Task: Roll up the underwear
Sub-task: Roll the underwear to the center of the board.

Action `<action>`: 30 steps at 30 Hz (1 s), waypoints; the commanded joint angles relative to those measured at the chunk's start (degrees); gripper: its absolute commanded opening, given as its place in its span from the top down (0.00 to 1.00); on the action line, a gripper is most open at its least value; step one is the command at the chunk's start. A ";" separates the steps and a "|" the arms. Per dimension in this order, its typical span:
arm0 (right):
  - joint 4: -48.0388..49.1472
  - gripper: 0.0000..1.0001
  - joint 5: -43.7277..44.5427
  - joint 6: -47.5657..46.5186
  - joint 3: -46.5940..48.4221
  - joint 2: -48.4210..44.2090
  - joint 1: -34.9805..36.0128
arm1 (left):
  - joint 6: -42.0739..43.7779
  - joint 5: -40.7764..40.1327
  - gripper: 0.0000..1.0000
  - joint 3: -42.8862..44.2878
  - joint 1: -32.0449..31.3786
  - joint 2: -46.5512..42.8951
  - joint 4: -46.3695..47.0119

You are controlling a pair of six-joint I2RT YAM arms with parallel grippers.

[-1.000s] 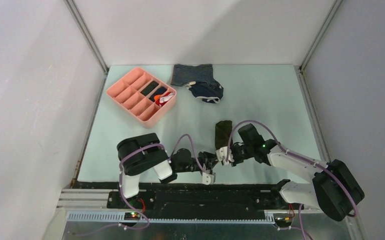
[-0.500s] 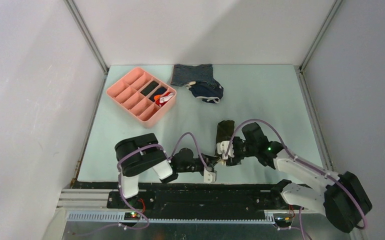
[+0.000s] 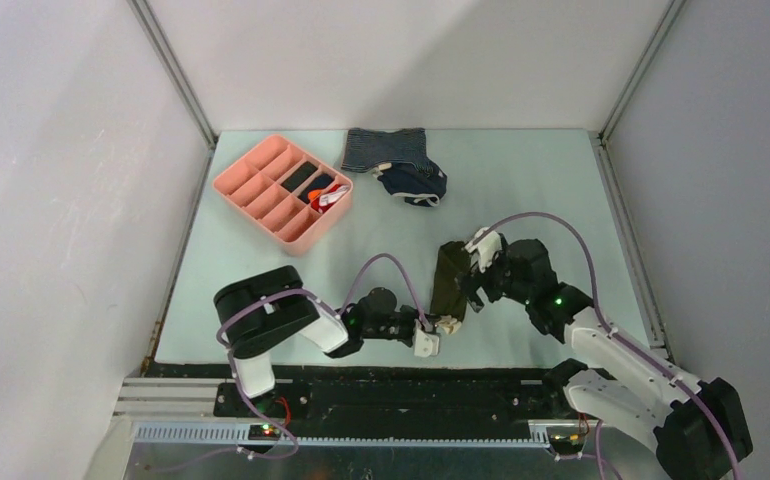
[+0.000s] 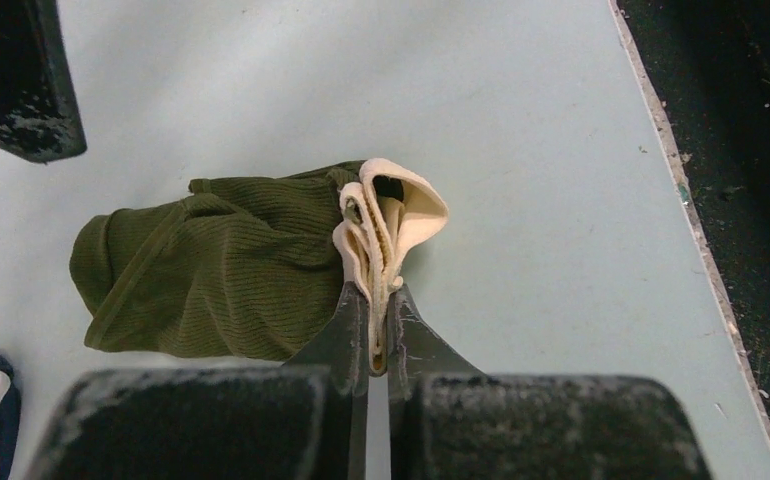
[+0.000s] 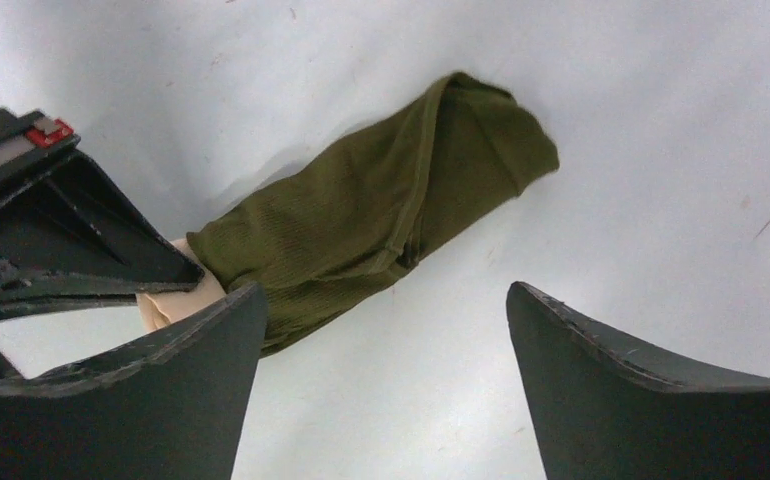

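Observation:
The underwear (image 3: 450,278) is an olive-green cloth folded into a narrow strip on the pale green table, running away from the arms. My left gripper (image 3: 445,324) is shut on its near end; the left wrist view shows the cream lining (image 4: 386,215) pinched between the closed fingertips, with the left gripper (image 4: 373,297) low over the table and the underwear (image 4: 216,265) bunched to the left. My right gripper (image 3: 474,270) hovers open beside the strip's right side. In the right wrist view the right gripper (image 5: 386,292) holds nothing, and the underwear (image 5: 381,215) lies ahead of its left finger.
A pink compartment tray (image 3: 261,226) with a few dark and red-white items stands at the back left. A blue-grey striped garment (image 3: 386,150) and a navy white-trimmed garment (image 3: 416,184) lie at the back centre. The table's black near edge (image 4: 721,250) runs close to my left gripper.
The left gripper has closed on the underwear's near end. The right gripper has opened, let go of that end and drawn back to the right and farther up the strip.

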 commanded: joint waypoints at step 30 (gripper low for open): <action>6.63 0.84 -4.22 38.26 23.90 46.02 3.31 | -5.20 -2.91 1.00 -14.30 0.03 -19.27 -12.47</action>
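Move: The right hand hangs open about 11 cm above the olive underwear, whose middle lies some 3 cm to its left and 1 cm back. From that hand the navy bundle is roughly 25 cm ahead and 13 cm left, the pink tray 22 cm ahead and 45 cm left. The left hand already grips the waistband end, with the underwear's middle about 9 cm ahead, 2 cm right and 1 cm below. Right hand sinks 10 cm, pinching the underwear, then goes 8 cm left as left hand drags the waistband. ##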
